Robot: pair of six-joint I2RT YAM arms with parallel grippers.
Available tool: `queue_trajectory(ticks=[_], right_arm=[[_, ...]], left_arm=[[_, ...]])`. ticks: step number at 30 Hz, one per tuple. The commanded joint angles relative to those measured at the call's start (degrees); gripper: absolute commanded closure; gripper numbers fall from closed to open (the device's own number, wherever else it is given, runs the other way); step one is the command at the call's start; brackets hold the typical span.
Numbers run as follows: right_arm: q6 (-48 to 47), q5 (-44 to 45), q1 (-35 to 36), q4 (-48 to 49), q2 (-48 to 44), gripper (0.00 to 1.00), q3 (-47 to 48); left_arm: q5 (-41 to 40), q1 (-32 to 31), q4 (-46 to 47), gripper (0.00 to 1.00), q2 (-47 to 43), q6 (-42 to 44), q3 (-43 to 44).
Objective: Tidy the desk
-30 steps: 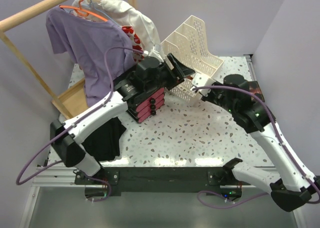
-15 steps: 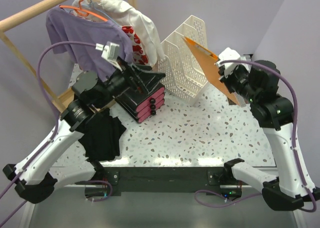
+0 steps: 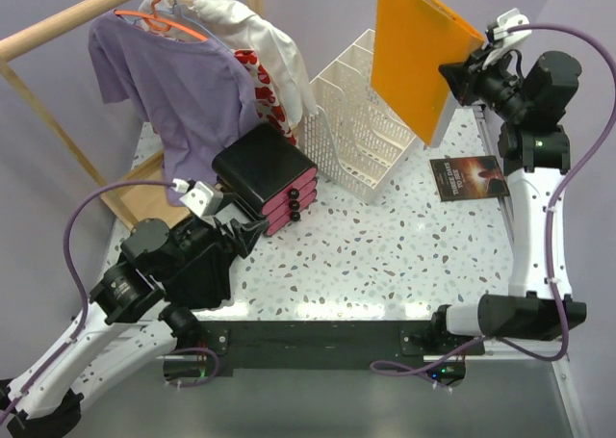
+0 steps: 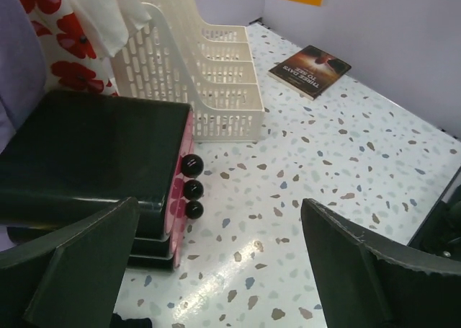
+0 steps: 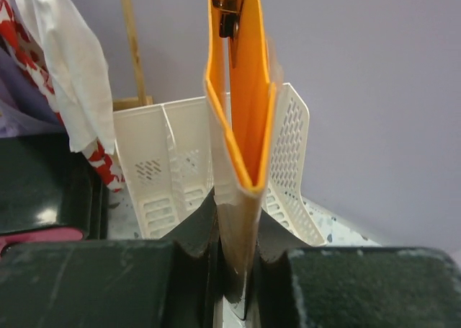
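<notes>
My right gripper (image 3: pixel 464 72) (image 5: pixel 238 270) is shut on the right edge of an orange folder (image 3: pixel 416 51) (image 5: pixel 241 90) and holds it upright, high over the back right of the desk (image 3: pixel 385 255) (image 4: pixel 346 162). A white perforated file rack (image 3: pixel 354 135) (image 5: pixel 169 176) (image 4: pixel 209 76) stands just below and left of the folder. My left gripper (image 3: pixel 246 232) (image 4: pixel 230 270) is open and empty, well above the desk in front of a black drawer unit with pink drawers (image 3: pixel 267 176) (image 4: pixel 94 155). A dark book (image 3: pixel 469 178) (image 4: pixel 310 61) lies flat at the right.
A purple shirt (image 3: pixel 173 87) and a white red-flowered garment (image 3: pixel 260 48) hang from a wooden rack at the back left, above its wooden base (image 3: pixel 144 193). Black cloth (image 3: pixel 214 282) lies at the front left under my left arm. Walls close in on both sides.
The right arm has lifted the orange folder from beside the file rack to high above it. The left arm has pulled back to the front left, and its jaws have opened wide.
</notes>
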Motion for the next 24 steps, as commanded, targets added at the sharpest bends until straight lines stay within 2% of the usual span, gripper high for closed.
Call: queue_trajectory(ticks=[1,6,12,18,24], right_arm=[[4.7,-9.5,-2.3,14.4,1.6,1.00,3.3],[5.3,-16.2,-2.9,17.0,5.8,1.00,5.3],[1.9,-14.1,-3.3,16.7,8.8,1.00,6.0],[2.8,-15.3,-5.0,14.5,8.7,1.00,10.4],[1.1,-10.1,-5.5,9.9,7.6,1.00,13.5]], left_arm=[[-3.7,0.2,1.5,0.00,-3.3,4.9,-3.8],[-3.9,0.2,2.9,0.00,-5.0,5.2,-7.9],[-3.4,0.2,4.0,0.00,-6.1,4.6,-11.1],[-3.9,0.2,4.1,0.00,-6.8,4.5,-11.7],[-4.1,0.2,3.8,0.00,-5.8,4.6,-11.6]])
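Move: The right hand holds the orange folder high up. The white file rack's middle is about 16 cm ahead of it, some 14 cm to its left and 33 cm below. The book lies flat about 5 cm ahead and 14 cm right, some 46 cm down; the black drawer box is roughly 43 cm left and 4 cm ahead, 40 cm down. From the left hand, the rack is about 35 cm ahead, 32 cm right and 18 cm below. Still gripping the orange folder, the right hand advances about 4 cm, then rises 3; open left sinks about 6. ##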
